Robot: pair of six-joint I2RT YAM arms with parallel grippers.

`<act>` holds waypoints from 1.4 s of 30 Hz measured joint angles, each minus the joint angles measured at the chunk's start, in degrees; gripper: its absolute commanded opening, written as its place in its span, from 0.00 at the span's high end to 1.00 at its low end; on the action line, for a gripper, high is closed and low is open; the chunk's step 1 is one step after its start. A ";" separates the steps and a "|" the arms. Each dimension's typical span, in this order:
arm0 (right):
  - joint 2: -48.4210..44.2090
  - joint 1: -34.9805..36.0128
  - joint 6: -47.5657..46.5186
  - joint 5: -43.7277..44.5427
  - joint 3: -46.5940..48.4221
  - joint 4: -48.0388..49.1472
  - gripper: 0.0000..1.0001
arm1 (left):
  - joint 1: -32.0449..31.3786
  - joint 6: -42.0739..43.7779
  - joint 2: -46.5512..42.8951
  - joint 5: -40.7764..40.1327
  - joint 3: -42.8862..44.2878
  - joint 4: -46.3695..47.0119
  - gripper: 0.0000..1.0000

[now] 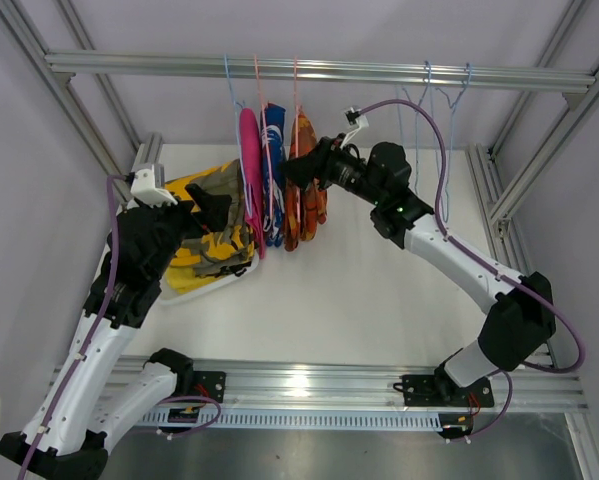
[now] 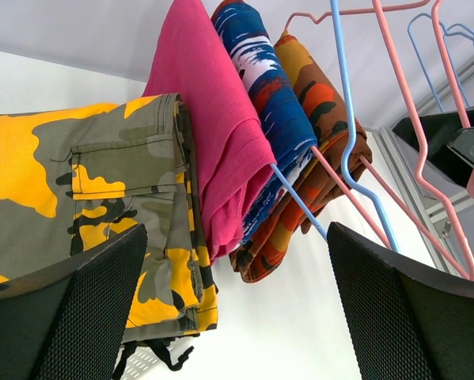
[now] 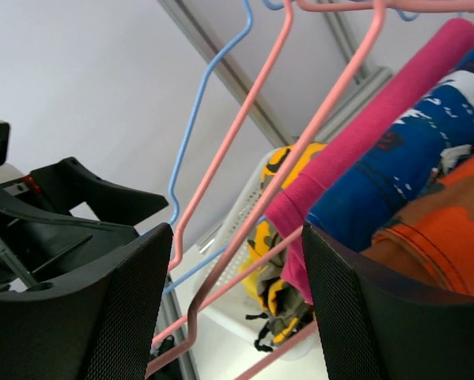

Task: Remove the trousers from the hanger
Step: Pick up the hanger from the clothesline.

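Three pairs of trousers hang folded over hangers on the rail: magenta (image 1: 249,170), blue-and-white (image 1: 273,150) and orange camouflage (image 1: 304,205). My right gripper (image 1: 297,168) is at the top of the orange pair. In the right wrist view it (image 3: 237,309) is open, with the wires of a pink hanger (image 3: 300,150) running between its fingers and touching neither. My left gripper (image 1: 212,205) hovers open over the yellow-and-dark camouflage trousers (image 2: 102,182), left of the magenta pair (image 2: 213,119). Plain yellow trousers (image 1: 194,258) lie under the camouflage pair.
A white basket (image 1: 204,285) at the left holds the yellow and camouflage pairs. Two bare blue hangers (image 1: 429,110) hang from the rail (image 1: 329,70) on the right. Aluminium frame posts stand at both sides of the white table (image 1: 359,290).
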 measured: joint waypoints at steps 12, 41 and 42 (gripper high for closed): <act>4.42 -0.02 10.21 -7.52 -0.90 15.72 0.60 | 0.00 -0.02 0.04 0.48 0.00 0.07 0.01; 4.44 1.29 9.53 -4.90 1.51 10.40 1.00 | 0.55 -0.46 0.68 2.69 -0.20 0.22 0.01; 4.42 1.31 9.25 -4.79 1.81 9.94 1.00 | 0.55 -0.46 0.68 2.80 -0.20 0.22 0.01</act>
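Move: The sloping near side of the pink hanger with the orange trousers already runs between the right hand's open fingers, about 1 cm to its left, 1 cm back and 2 cm up. From that hand the orange trousers hang some 8 cm ahead, level sideways and 8 cm down. The blue trousers are about 8 cm ahead, 5 cm left and 8 cm down. From the left hand, that hanger side is roughly 6 cm ahead, 13 cm right and 6 cm up. Leftward and upward, about 2.5 cm and 2 cm, with a slight draw back, the right hand follows the near side of the pink hanger, turning counter-clockwise and raising its left side by some 10 degrees each. The fingers shut partway and pinch the side just above its near lower corner. The hand then nearly stays in place, keeping the pinch. ##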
